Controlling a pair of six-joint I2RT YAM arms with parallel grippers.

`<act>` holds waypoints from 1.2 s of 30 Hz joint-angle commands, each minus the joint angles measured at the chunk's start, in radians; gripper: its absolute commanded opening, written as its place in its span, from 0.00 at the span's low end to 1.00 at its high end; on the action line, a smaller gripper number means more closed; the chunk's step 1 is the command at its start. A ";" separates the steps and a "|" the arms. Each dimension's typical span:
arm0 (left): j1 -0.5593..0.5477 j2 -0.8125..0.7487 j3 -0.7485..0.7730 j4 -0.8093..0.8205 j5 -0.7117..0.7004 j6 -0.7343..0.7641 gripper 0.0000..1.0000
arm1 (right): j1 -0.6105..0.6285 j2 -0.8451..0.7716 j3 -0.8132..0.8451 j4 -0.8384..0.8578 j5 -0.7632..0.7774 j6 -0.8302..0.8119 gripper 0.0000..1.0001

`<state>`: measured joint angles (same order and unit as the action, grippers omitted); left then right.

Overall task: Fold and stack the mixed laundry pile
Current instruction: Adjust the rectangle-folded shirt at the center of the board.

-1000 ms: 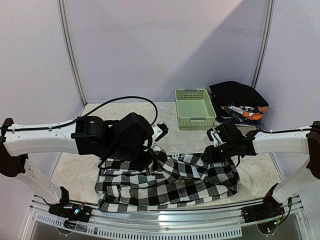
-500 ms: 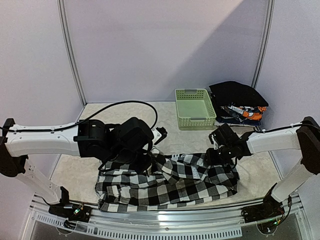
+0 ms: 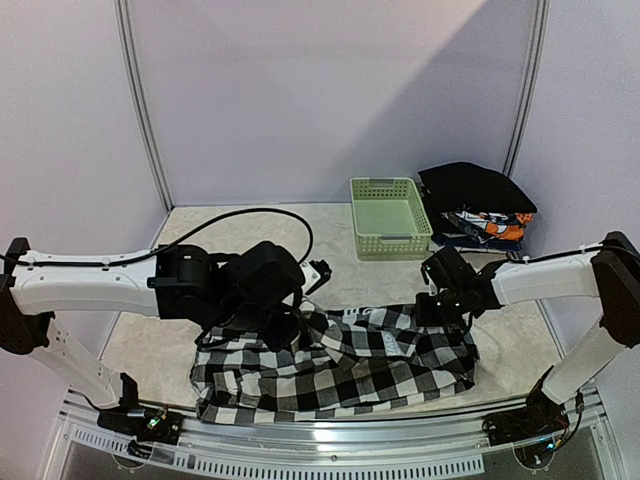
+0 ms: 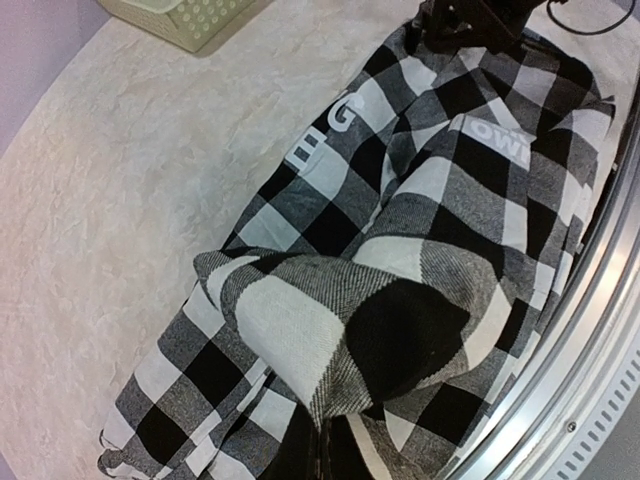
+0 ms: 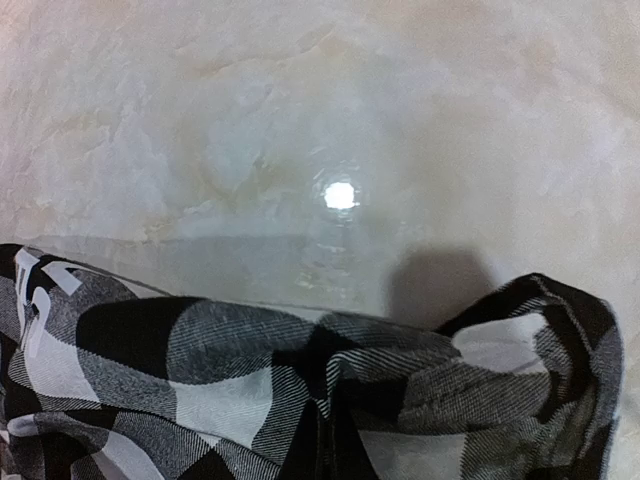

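Note:
The black-and-white checked shirt (image 3: 340, 365) with white lettering lies crumpled along the table's front edge. My left gripper (image 3: 285, 328) is shut on a raised fold at the shirt's left part; in the left wrist view that fold (image 4: 340, 330) bunches up over the closed gripper (image 4: 335, 452). My right gripper (image 3: 430, 310) is shut on the shirt's far right edge, and in the right wrist view the cloth (image 5: 200, 350) gathers into the closed gripper (image 5: 325, 445). The rest of the laundry pile sits at the back right: a black cloth (image 3: 475, 187) on top of orange-blue-white printed pieces (image 3: 492, 226).
A pale green slotted basket (image 3: 390, 238) stands at the back, just left of the stacked garments. Its corner (image 4: 180, 20) shows in the left wrist view. A black cable (image 3: 240, 205) loops over the left arm. The table's metal front rail (image 3: 330, 430) runs right beside the shirt.
My right gripper has closed on the shirt's far edge. The left arm has sunk a little toward the table with its fold still held.

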<state>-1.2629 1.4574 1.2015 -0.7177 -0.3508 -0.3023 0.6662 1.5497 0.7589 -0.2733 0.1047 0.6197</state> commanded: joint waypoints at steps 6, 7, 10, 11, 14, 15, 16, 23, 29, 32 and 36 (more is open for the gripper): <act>-0.002 -0.008 0.035 0.016 -0.022 0.023 0.00 | -0.046 -0.188 -0.039 -0.166 0.197 -0.016 0.00; 0.000 -0.005 0.039 0.016 -0.021 0.023 0.00 | -0.046 -0.206 -0.045 -0.170 0.199 -0.015 0.00; 0.002 0.010 0.057 0.006 -0.012 0.023 0.00 | -0.047 -0.234 -0.057 -0.185 0.188 -0.017 0.00; 0.002 0.016 0.069 -0.002 -0.010 0.022 0.00 | -0.046 -0.224 -0.061 -0.188 0.182 -0.017 0.00; 0.003 0.037 0.099 -0.039 -0.012 0.019 0.00 | -0.047 -0.194 -0.085 -0.175 0.134 -0.010 0.00; 0.005 0.044 0.111 -0.052 -0.012 0.017 0.00 | -0.047 -0.184 -0.097 -0.168 0.108 -0.008 0.00; 0.007 0.050 0.121 -0.069 -0.010 0.017 0.00 | -0.046 -0.181 -0.109 -0.161 0.085 -0.008 0.01; 0.043 0.090 0.182 -0.160 0.066 -0.020 0.00 | -0.046 -0.232 -0.084 -0.243 0.141 0.002 0.29; 0.062 0.155 0.262 -0.205 0.177 -0.054 0.00 | -0.046 -0.335 0.085 -0.328 0.182 -0.075 0.55; 0.096 0.152 0.267 -0.208 0.249 -0.090 0.00 | -0.046 -0.366 0.155 -0.322 0.178 -0.112 0.56; 0.149 0.132 0.240 -0.204 0.333 -0.133 0.00 | -0.046 -0.349 0.161 -0.204 0.088 -0.169 0.56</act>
<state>-1.1725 1.6073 1.4448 -0.8955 -0.1371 -0.3763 0.6250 1.1843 0.9195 -0.5457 0.2527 0.5240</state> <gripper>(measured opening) 0.010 0.561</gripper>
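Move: The right hand is shut on the checkered shirt's far edge near the table; the shirt's right end lies about 8 cm back and 8 cm right, its middle some 12 cm back and 17 cm left. The green basket is roughly 24 cm ahead and 7 cm left, the laundry stack 26 cm ahead and 11 cm right. From the left hand, already holding up a fold, the shirt's middle is level fore and aft, 2 cm right and 15 cm below. Right hand lifts the pinched shirt edge about 6 cm rightward, lowers, opens, rises clear; left keeps its fold. ##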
